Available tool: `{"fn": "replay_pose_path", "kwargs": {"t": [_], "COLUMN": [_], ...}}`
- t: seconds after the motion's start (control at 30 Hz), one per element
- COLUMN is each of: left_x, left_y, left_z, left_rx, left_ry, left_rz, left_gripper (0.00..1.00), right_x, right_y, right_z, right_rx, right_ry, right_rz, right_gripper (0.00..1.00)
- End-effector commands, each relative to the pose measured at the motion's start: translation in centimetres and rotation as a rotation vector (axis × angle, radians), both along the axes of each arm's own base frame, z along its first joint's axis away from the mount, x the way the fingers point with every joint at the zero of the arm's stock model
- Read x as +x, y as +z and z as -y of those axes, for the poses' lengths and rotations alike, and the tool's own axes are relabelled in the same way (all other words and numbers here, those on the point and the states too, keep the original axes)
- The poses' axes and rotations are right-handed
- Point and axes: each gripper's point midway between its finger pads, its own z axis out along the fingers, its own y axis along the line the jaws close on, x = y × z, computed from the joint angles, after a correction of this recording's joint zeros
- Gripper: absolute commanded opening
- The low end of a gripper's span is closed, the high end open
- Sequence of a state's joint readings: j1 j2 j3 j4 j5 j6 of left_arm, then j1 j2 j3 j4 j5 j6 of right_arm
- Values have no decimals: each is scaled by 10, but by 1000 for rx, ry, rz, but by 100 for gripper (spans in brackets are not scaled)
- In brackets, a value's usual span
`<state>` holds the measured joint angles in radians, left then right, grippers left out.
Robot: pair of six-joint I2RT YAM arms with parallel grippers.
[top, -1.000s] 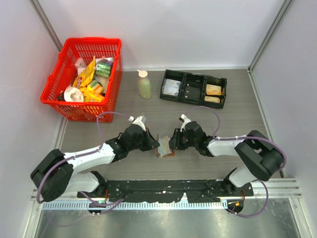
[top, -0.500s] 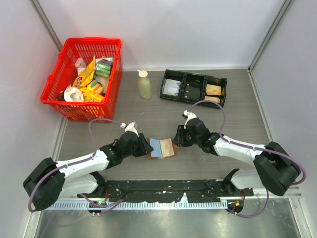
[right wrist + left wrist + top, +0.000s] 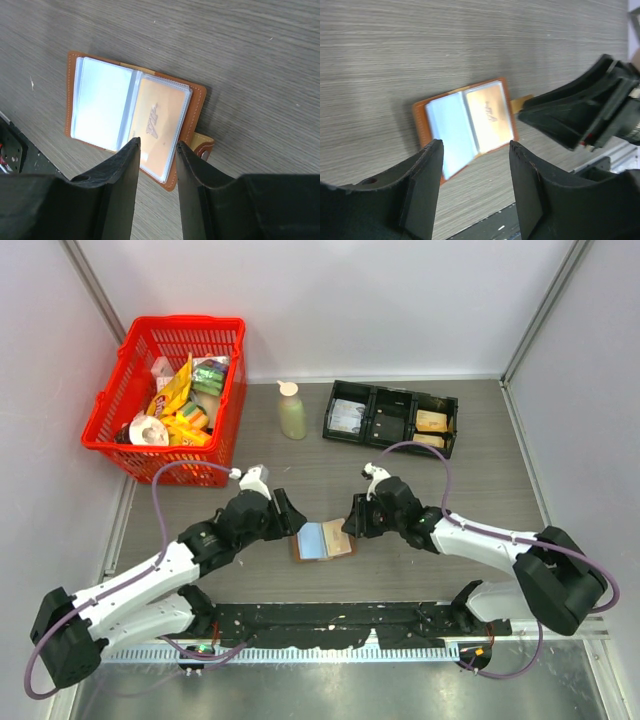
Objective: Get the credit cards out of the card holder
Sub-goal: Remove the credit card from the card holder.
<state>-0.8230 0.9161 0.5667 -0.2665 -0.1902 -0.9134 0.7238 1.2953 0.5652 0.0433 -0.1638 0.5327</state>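
The card holder [image 3: 312,542] lies flat and open on the table, brown outside with clear pale pockets inside. An orange-tan credit card [image 3: 160,125] sits in its right-hand pocket, also visible in the left wrist view as the credit card [image 3: 490,116]; the left pocket looks pale and blank. My left gripper [image 3: 293,524] hovers just left of the holder, open and empty, with the holder [image 3: 452,130] beyond its tips [image 3: 475,146]. My right gripper [image 3: 350,524] is at the holder's right edge, open with a narrow gap and nothing in it, its tips [image 3: 157,143] above the card.
A red basket [image 3: 112,410] full of packets stands at the back left. A pale green bottle [image 3: 291,412] stands next to it. A black three-compartment tray [image 3: 372,420] at the back right holds tan cards. The arms' black base rail [image 3: 330,620] runs along the near edge.
The holder, held up folded between both grippers a second ago, now lies spread open on the table. My left gripper has opened and drawn back left; the right has opened slightly.
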Motion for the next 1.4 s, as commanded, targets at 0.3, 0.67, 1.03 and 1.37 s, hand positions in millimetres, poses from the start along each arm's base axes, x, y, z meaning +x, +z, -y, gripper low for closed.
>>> {"fn": "replay_pose_path", "kwargs": {"t": [0.3, 0.67, 1.03, 1.37], "left_x": [-9, -19, -21, -21], "left_y": [-52, -101, -105, -105], "left_z": [43, 28, 29, 30], "left_rx": [-48, 26, 21, 16], "left_ry": [-138, -105, -108, -113], "left_rz": [-139, -223, -228, -231], "left_gripper": [34, 27, 26, 26], "right_x": [0, -1, 8, 6], "right_y": [12, 5, -10, -15], "right_z": [-30, -28, -11, -9], "right_rx": [118, 104, 19, 1], "right_ry": [70, 60, -37, -41], "right_rz": [-11, -27, -31, -41], "right_gripper": [40, 39, 39, 39]}}
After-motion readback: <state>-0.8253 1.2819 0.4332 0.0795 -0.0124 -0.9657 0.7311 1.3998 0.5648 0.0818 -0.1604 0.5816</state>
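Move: The left hand hangs open above and to the left of the card holder lying open: its blank page is about 4 cm to the right, 1 cm ahead and 12 cm below, and the page with the credit card some 10 cm right and 1 cm ahead. From the right hand the card is about 4 cm left, 1 cm ahead and 6 cm below, with the blank page roughly 10 cm left and level with it. The clasp tab lies some 2 cm right and 2 cm ahead. Any touch on the blank page can't be made out, but the left hand comes right down to just over its near part, dropping about 10 cm while shifting some 3 cm right, its fingers tipping down and closing to a narrow gap. The right hand slides about 2 cm left over the credit card, then returns and sinks to end roughly 2.5 cm lower, its opening unchanged. ##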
